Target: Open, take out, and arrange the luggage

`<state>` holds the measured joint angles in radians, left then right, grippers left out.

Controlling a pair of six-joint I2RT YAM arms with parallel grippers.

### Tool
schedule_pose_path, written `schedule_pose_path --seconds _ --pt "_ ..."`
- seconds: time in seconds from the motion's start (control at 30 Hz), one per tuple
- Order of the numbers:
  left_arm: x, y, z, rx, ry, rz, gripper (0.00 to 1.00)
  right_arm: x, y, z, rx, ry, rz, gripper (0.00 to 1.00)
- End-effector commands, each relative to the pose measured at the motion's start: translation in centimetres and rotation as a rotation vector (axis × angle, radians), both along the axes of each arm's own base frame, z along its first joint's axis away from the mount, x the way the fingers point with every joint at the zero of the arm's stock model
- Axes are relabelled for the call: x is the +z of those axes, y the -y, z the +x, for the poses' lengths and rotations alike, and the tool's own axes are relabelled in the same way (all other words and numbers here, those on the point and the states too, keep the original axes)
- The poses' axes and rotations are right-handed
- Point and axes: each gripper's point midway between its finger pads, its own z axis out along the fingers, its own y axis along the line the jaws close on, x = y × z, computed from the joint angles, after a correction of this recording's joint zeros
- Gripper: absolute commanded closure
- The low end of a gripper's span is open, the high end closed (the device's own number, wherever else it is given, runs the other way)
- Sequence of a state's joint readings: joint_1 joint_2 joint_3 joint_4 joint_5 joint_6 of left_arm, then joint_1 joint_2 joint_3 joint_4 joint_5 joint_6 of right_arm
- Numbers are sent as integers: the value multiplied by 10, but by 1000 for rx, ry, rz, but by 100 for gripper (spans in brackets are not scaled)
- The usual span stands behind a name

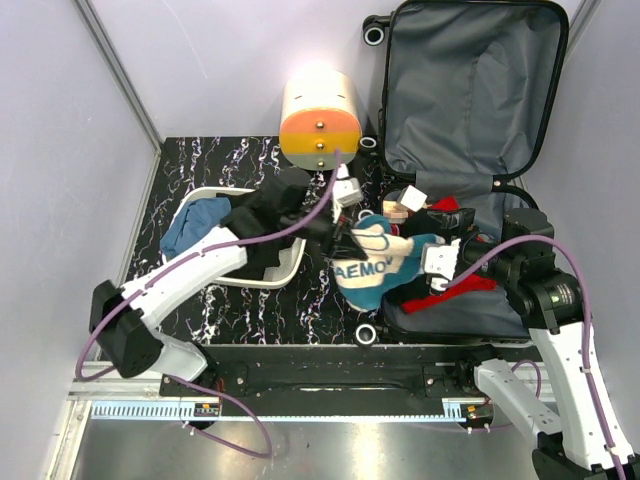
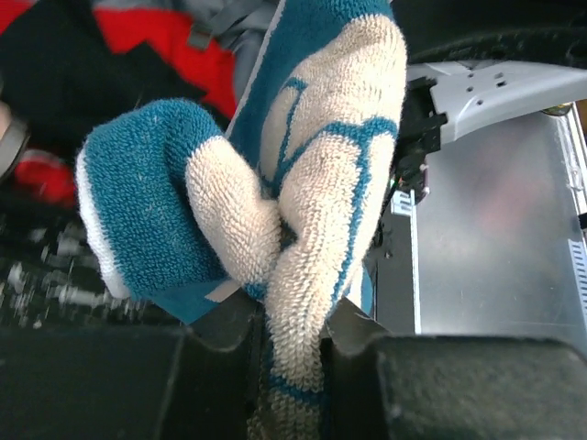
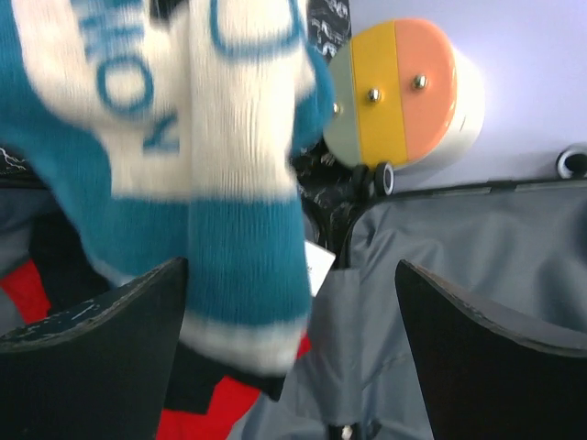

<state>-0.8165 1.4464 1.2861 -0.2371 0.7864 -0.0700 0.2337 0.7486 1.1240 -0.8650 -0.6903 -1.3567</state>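
The luggage [image 1: 470,90] lies open at the right, its grey-lined lid upright, with red and black clothes [image 1: 470,285] in the lower half. A teal-and-cream knitted cloth with lettering [image 1: 375,268] hangs above the suitcase's near-left corner. My left gripper [image 1: 350,235] is shut on it; in the left wrist view the jaws [image 2: 293,321] pinch a cream fold of the cloth [image 2: 321,137]. My right gripper [image 1: 425,262] stands open beside it. In the right wrist view its fingers [image 3: 292,268] are wide apart, with the cloth [image 3: 229,183] hanging by the left finger over the grey lining [image 3: 477,257].
A white tray [image 1: 290,270] with blue and black garments sits left of the suitcase, under my left arm. A cream-and-orange cylindrical box [image 1: 320,120] stands behind it, also in the right wrist view [image 3: 404,92]. The black marbled tabletop [image 1: 300,310] shows between the tray and the suitcase.
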Motion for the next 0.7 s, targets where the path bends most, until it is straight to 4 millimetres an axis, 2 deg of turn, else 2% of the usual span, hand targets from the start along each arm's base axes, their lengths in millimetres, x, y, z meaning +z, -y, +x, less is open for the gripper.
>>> schedule_pose_path --seconds 0.0,0.03,0.07,0.1,0.13,0.17,0.2,0.23,0.27,0.3,0.33,0.4,0.43,0.53,0.6,0.67 --pt "-10 -61 -5 20 -95 125 100 13 11 17 -158 -46 79 0" --pt "-25 -77 -13 19 -159 204 100 10 12 18 -169 -59 80 0" --pt "-36 -86 -8 10 -131 242 100 7 13 20 -181 -65 77 0" --pt "-44 -102 5 63 -145 278 100 7 14 21 -188 -61 81 0" --pt "-54 -116 4 78 -197 325 100 5 15 22 -193 -66 77 0" --pt "-64 -126 12 92 -218 355 100 3 16 22 -202 -70 74 0" --pt "-74 -144 29 160 -250 391 100 3 16 22 -205 -73 76 0" --pt "-78 -157 26 167 -308 432 100 2 17 22 -209 -74 75 0" --pt "-81 -166 30 149 -288 446 100 1 17 23 -211 -76 73 0" --pt "-91 -182 44 190 -328 481 100 0 18 23 -216 -77 71 0" --pt "-91 -192 47 207 -344 503 100 -1 18 23 -216 -80 70 0" --pt "-97 -217 67 248 -358 526 100 -1 18 23 -220 -85 68 0" --pt "-90 -224 73 258 -363 533 99 -3 18 23 -218 -91 65 0" --pt "-90 -253 104 306 -340 580 98 -4 18 23 -218 -98 63 1" --pt "-101 -274 123 353 -332 640 97 -4 18 24 -217 -103 62 0" --pt "-114 -285 144 365 -321 667 96 -6 18 25 -219 -113 58 0"
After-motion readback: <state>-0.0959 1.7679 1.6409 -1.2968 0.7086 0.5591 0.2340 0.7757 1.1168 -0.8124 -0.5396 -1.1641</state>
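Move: The white tray, over which the towel will hang, has its middle about 27 cm to the left of the left hand, 14 cm farther out and 25 cm below. In the tray the black garment lies some 19 cm left and 11 cm ahead of the left hand, the blue garment some 37 cm left and 15 cm ahead. The open luggage's clothes-filled half lies roughly 30 cm right, 6 cm ahead. From the right hand the tray is about 50 cm left, 11 cm ahead. The towel, still pinched in the left hand's shut fingers, is swept away from the luggage to the left by about 25 cm, with some 12 cm of forward travel, mostly late. The hand sinks about 11 cm on the way, then levels off over the tray, its fingers tipping some 30 degrees downward and turning counter-clockwise. The right hand, already open, lets the towel's end slip out and eases slightly forward and right. ##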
